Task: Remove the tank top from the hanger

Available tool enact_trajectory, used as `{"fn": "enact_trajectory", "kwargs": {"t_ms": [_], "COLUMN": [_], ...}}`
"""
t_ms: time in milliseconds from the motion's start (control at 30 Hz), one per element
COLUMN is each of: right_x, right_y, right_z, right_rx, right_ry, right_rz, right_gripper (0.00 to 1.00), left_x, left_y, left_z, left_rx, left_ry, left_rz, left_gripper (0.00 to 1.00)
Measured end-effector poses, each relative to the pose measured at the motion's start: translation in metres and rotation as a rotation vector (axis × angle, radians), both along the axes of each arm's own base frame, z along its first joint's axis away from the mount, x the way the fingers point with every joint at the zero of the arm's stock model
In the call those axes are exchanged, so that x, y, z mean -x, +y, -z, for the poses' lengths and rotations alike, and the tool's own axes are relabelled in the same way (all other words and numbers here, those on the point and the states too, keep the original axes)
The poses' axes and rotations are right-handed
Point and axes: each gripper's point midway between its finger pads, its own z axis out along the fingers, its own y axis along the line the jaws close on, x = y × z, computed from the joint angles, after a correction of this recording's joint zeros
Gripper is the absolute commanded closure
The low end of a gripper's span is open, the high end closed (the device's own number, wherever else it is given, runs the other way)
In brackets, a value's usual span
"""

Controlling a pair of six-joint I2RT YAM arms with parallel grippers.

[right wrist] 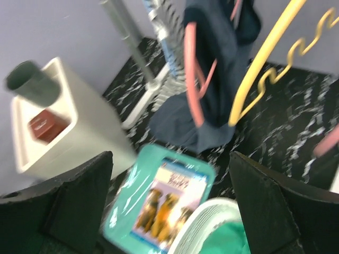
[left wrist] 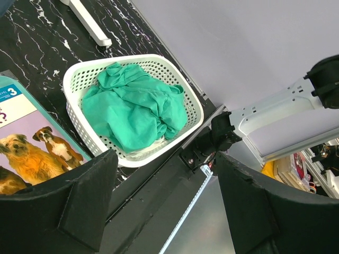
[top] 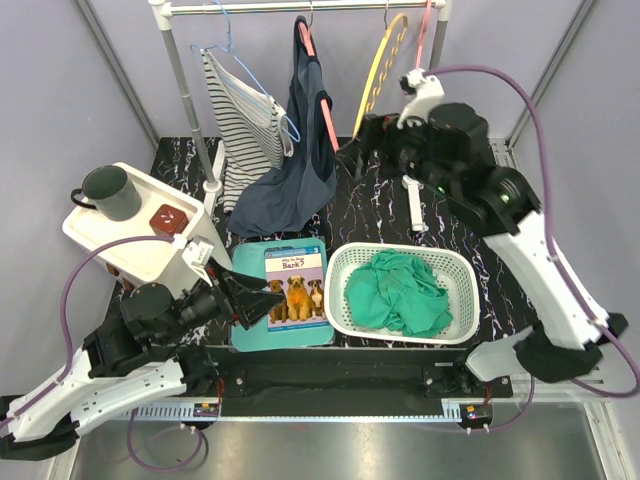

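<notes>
A dark navy tank top (top: pixel 300 150) hangs from a pink hanger (top: pixel 326 112) on the rail (top: pixel 300 7), and its lower part sags onto the table. One arm of the hanger is bare. My right gripper (top: pixel 352 160) is open and empty just right of the tank top, beside a yellow hanger (top: pixel 380 65). The blurred right wrist view shows the tank top (right wrist: pixel 217 69), pink hanger (right wrist: pixel 192 79) and yellow hanger (right wrist: pixel 254 69) ahead of the open right gripper (right wrist: pixel 169 174). My left gripper (top: pixel 250 300) is open and empty, well above a book (top: pixel 295 285); it also shows in the left wrist view (left wrist: pixel 167 169).
A striped garment (top: pixel 245 125) hangs on a blue hanger to the left. A white basket (top: pixel 345 300) holds green cloth (top: pixel 400 290). The book lies on a teal tray (top: pixel 245 335). A white box (top: pixel 110 240) at left carries a dark mug (top: pixel 110 192) and a red block (top: pixel 168 218).
</notes>
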Motion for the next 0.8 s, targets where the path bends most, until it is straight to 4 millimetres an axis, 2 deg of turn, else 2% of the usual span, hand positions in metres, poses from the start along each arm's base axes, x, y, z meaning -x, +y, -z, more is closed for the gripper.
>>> {"fn": "enact_trajectory", "kwargs": {"t_ms": [100, 267, 400, 433, 533, 567, 667, 700, 767, 800], "right_x": [-0.036, -0.087, -0.120, -0.127, -0.148, -0.155, -0.172, -0.176, -0.182, -0.184], "right_y": [0.011, 0.038, 0.057, 0.061, 0.072, 0.076, 0.084, 0.086, 0.088, 0.088], "right_z": [-0.003, -0.034, -0.043, -0.039, -0.028, -0.022, 0.006, 0.015, 0.029, 0.034], "right_rx": [0.083, 0.113, 0.122, 0.132, 0.165, 0.182, 0.246, 0.266, 0.299, 0.310], "right_ry": [-0.065, -0.200, -0.269, -0.273, -0.291, -0.294, -0.275, -0.263, -0.249, -0.243], "right_rz": [0.048, 0.085, 0.115, 0.120, 0.137, 0.139, 0.149, 0.147, 0.154, 0.156], "right_gripper": [0.14, 0.19, 0.27, 0.30, 0.33, 0.38, 0.43, 0.52, 0.61, 0.71], "left_x": [0.000, 0.000, 0.000, 0.001, 0.001, 0.002, 0.003, 0.004, 0.004, 0.005], "left_y": [0.000, -0.001, -0.001, -0.001, 0.000, 0.001, 0.002, 0.003, 0.003, 0.004], "left_z": [0.000, 0.001, 0.002, 0.002, 0.002, 0.002, 0.001, 0.000, -0.001, 0.000], "left_rx": [0.006, 0.016, 0.021, 0.023, 0.030, 0.035, 0.048, 0.051, 0.059, 0.061], "left_ry": [0.009, 0.029, 0.038, 0.041, 0.042, 0.044, 0.048, 0.048, 0.048, 0.050], "left_rz": [-0.005, -0.007, -0.008, -0.008, -0.008, -0.008, -0.008, -0.008, -0.008, -0.008], "left_gripper": [0.22, 0.22, 0.22, 0.22, 0.22, 0.22, 0.22, 0.21, 0.22, 0.22]}}
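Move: The navy tank top's near shoulder, on its pink hanger, is about 19 cm ahead of the right hand, 9 cm to the left and 4 cm lower; the body hangs below. The empty yellow hanger stands roughly 20 cm ahead and 6 cm to the right at hand height, the striped top some 22 cm ahead, 25 cm left and 10 cm lower. From the left hand, that shoulder lies about 38 cm ahead, 12 cm right and 12 cm up. Forward and to the left, some 20 cm in all, the right hand sweeps in to the near shoulder of the navy tank top, arching up about 4 cm before dipping to end slightly lower than it began. The wrist rolls its left side down by nearly 20 degrees and tips the fingers up somewhat, while they close from wide open to about half, coming to either side of the cloth and pink hanger arm. ##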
